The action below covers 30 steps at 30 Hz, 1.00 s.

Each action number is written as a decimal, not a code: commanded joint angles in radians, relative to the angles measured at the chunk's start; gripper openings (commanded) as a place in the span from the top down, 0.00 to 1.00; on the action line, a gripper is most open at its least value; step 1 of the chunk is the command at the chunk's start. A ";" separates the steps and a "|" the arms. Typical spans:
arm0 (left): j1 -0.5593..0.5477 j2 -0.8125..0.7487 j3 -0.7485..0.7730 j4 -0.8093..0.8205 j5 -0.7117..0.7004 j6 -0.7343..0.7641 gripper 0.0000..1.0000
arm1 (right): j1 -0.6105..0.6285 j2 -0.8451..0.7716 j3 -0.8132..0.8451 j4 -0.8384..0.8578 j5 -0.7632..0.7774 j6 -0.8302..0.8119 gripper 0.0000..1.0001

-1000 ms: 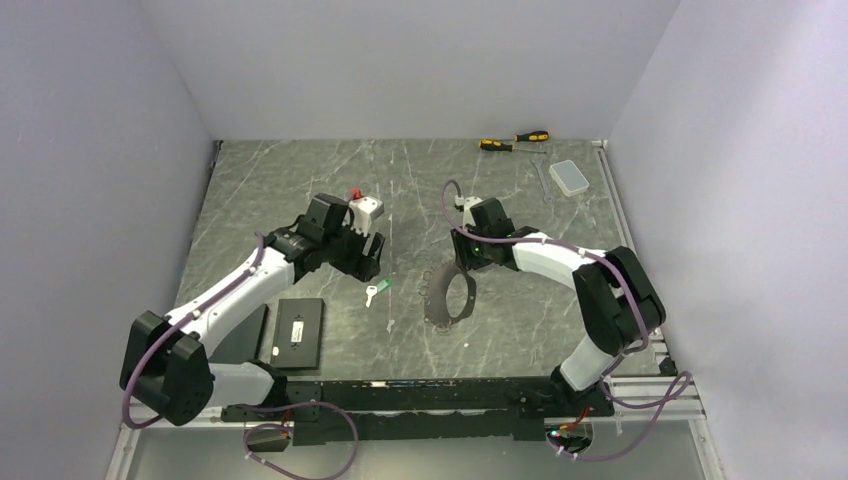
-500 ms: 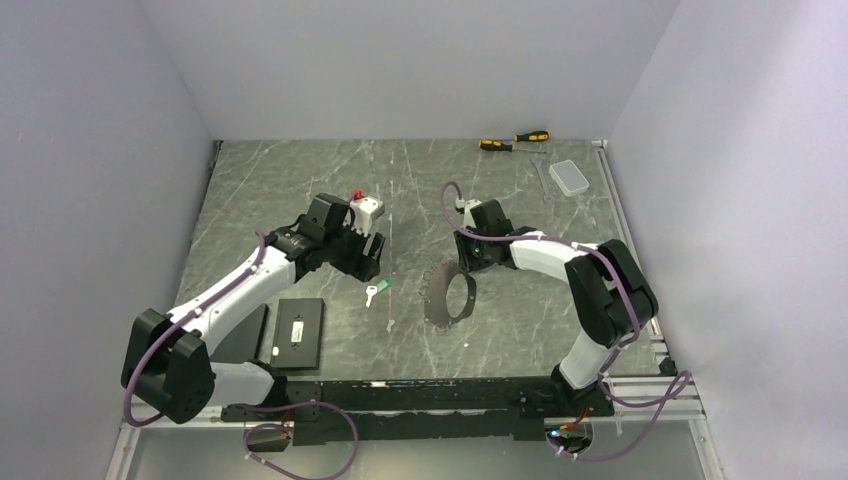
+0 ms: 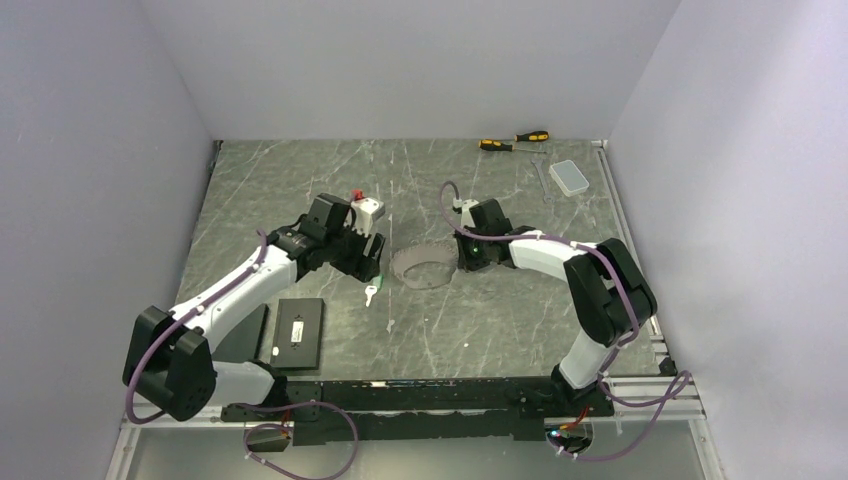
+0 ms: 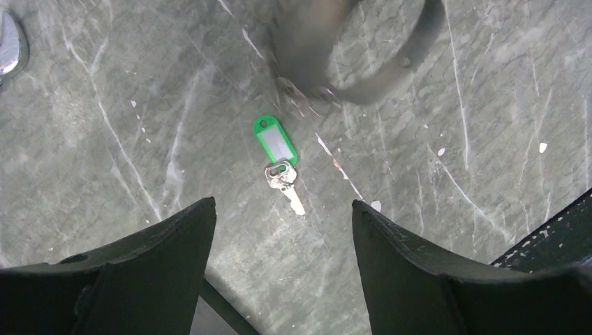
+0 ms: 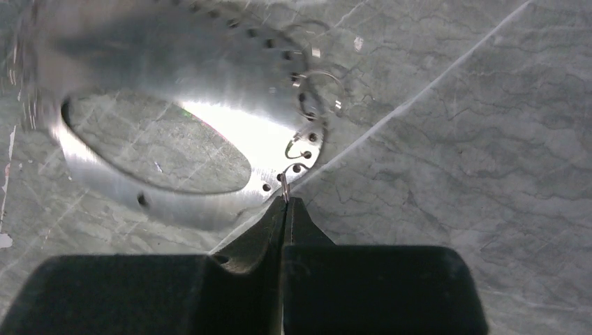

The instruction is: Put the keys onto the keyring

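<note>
The key [image 4: 287, 185], small and silver with a green tag [image 4: 275, 142], lies flat on the marble table [image 3: 300, 190]. My left gripper [image 4: 283, 204] hangs open just above it, the key's tip between the finger ends; in the top view the key [image 3: 371, 294] sits just below that gripper [image 3: 369, 264]. The keyring [image 5: 174, 150], a wide grey band with small holes, is blurred with motion. My right gripper [image 5: 286, 199] is shut on a thin wire loop at its rim. From above, the keyring [image 3: 420, 268] lies between the two grippers, with the right gripper [image 3: 468, 262] at its right side.
A flat black box [image 3: 300, 332] lies near the left arm's base. At the back right are yellow-and-black screwdrivers [image 3: 512, 141], a silver wrench [image 3: 541, 178] and a small clear box [image 3: 571, 177]. A loose wire ring [image 5: 321, 87] hangs on the keyring's rim.
My right gripper has closed on the keyring's wire loop. The keyring has swung up and to the left, toward the left gripper. The left arm has barely moved.
</note>
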 commanded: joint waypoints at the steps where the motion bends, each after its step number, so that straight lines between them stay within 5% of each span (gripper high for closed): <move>1: -0.004 0.007 0.042 -0.004 0.008 0.017 0.24 | 0.012 -0.051 0.017 0.004 0.004 -0.020 1.00; 23: -0.004 -0.080 0.032 0.020 0.048 0.013 0.24 | 0.108 -0.418 0.076 -0.082 0.108 -0.139 1.00; 30: -0.004 -0.137 0.017 0.034 0.037 0.021 0.24 | 0.118 -0.503 0.132 -0.087 -0.013 -0.267 1.00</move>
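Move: The key lies on the table about 16 cm left and 7 cm back of the right hand, roughly 2 cm lower; its green tag is some 15 cm left and 4 cm back. The black box lies about 29 cm left and 16 cm back. From the open left hand, the key is about 2 cm back, 1 cm to its left and 12 cm below. Still pinching the steel keyring's rim, the right hand lifts about 17 cm, fingers tipping forward some 25 degrees. ##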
